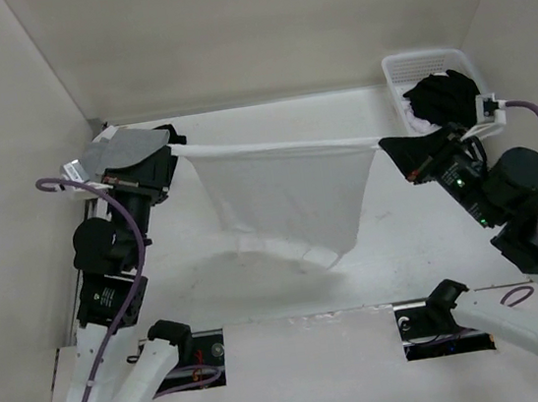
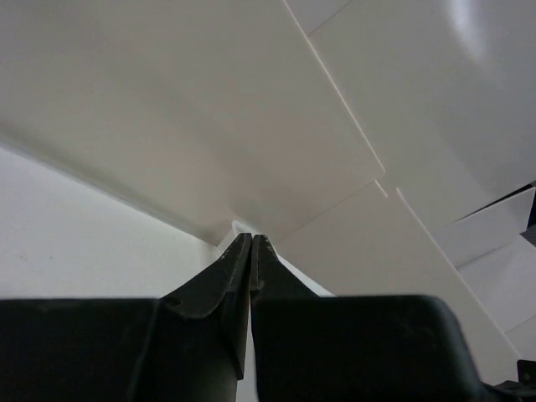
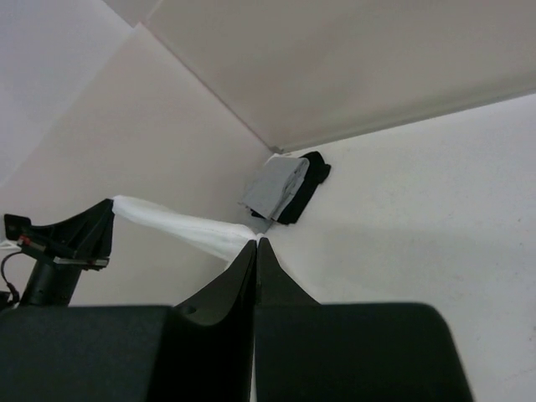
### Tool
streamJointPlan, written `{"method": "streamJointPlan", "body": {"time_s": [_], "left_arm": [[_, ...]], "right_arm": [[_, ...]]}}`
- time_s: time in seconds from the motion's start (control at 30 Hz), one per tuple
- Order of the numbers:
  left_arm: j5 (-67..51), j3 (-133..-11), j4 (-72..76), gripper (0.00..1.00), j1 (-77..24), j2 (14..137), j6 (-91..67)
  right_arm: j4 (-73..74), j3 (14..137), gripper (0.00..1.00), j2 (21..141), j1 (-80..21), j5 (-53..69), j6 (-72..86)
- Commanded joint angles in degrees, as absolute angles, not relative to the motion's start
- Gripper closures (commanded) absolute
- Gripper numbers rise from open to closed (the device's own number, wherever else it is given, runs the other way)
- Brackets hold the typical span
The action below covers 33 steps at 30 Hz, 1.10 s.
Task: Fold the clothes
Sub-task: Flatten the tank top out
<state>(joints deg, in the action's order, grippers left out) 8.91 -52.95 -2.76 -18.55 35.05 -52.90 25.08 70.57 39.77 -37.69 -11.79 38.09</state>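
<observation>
The clothes (image 1: pixel 284 199), a thin white tank top, hang stretched in the air between both arms, the lower part drooping toward the table. My left gripper (image 1: pixel 171 149) is shut on the top left corner; my right gripper (image 1: pixel 380 143) is shut on the top right corner. The taut upper edge runs straight between them. In the right wrist view the white fabric (image 3: pixel 180 224) stretches leftward from my shut right gripper (image 3: pixel 255 241) to the left arm. In the left wrist view a sliver of white cloth (image 2: pixel 241 226) shows at the tip of my shut left gripper (image 2: pixel 251 237).
A grey and black garment stack (image 1: pixel 125 148) lies at the back left corner, seen also in the right wrist view as a garment stack (image 3: pixel 285 188). A white basket (image 1: pixel 401 74) with a black bundle (image 1: pixel 442 97) stands at the back right. Enclosure walls surround the table.
</observation>
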Motion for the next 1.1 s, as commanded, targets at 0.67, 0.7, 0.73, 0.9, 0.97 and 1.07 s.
{"method": "streamJointPlan", "body": {"time_s": [0.67,0.7,0.73,0.9,0.97,1.07], "left_arm": [[2.11,-71.73,4.92,0.99,-10.85,68.91,-52.82],[2.46,-70.24,5.18,0.99,-10.85,68.21,-52.74],[2.72,-68.75,5.19,0.99,-10.77,67.86,-52.73],[2.99,-55.93,7.2,0.99,-11.03,65.49,-54.49],[3.6,-48.73,8.52,0.99,-11.2,63.47,-55.02],[3.87,-37.92,8.79,0.99,-11.29,60.13,-54.58]], "right_arm": [[16.08,91.42,0.99,74.01,-19.11,7.47,38.5],[15.74,89.41,0.99,72.96,-19.2,7.38,38.5],[15.3,86.77,0.99,71.99,-19.2,7.3,38.5],[9.33,67.63,0.99,65.85,-19.64,6.77,40.86],[6.17,59.11,0.99,63.3,-20.51,6.68,42.44],[2.12,44.7,0.99,59.16,-22.71,5.46,44.82]]}}
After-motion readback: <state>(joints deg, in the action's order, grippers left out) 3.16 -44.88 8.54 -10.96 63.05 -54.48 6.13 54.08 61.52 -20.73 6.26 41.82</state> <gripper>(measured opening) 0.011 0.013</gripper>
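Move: Both grippers hold the tank top's hem corners high, the cloth hanging between them; its middle is about 16 cm right of the left hand, roughly level fore and aft and 15 cm below. The open landing area is 17 cm ahead and 13 right of the left hand, 18 ahead and 18 left of the right, 43 below both. The folded stack is 24 cm ahead, 18 left and 41 below the left hand; the basket, 31 ahead, 25 right and 37 below the right. Fling the tank top out over the far table: swing both grippers forward and down together, some 20 cm out, tipping the fingers down. Flick them up again almost to starting height while drawing back about 5 cm, then lower sharply towards the table, tipping down once more. Keep the fingers shut on the hem corners throughout. ##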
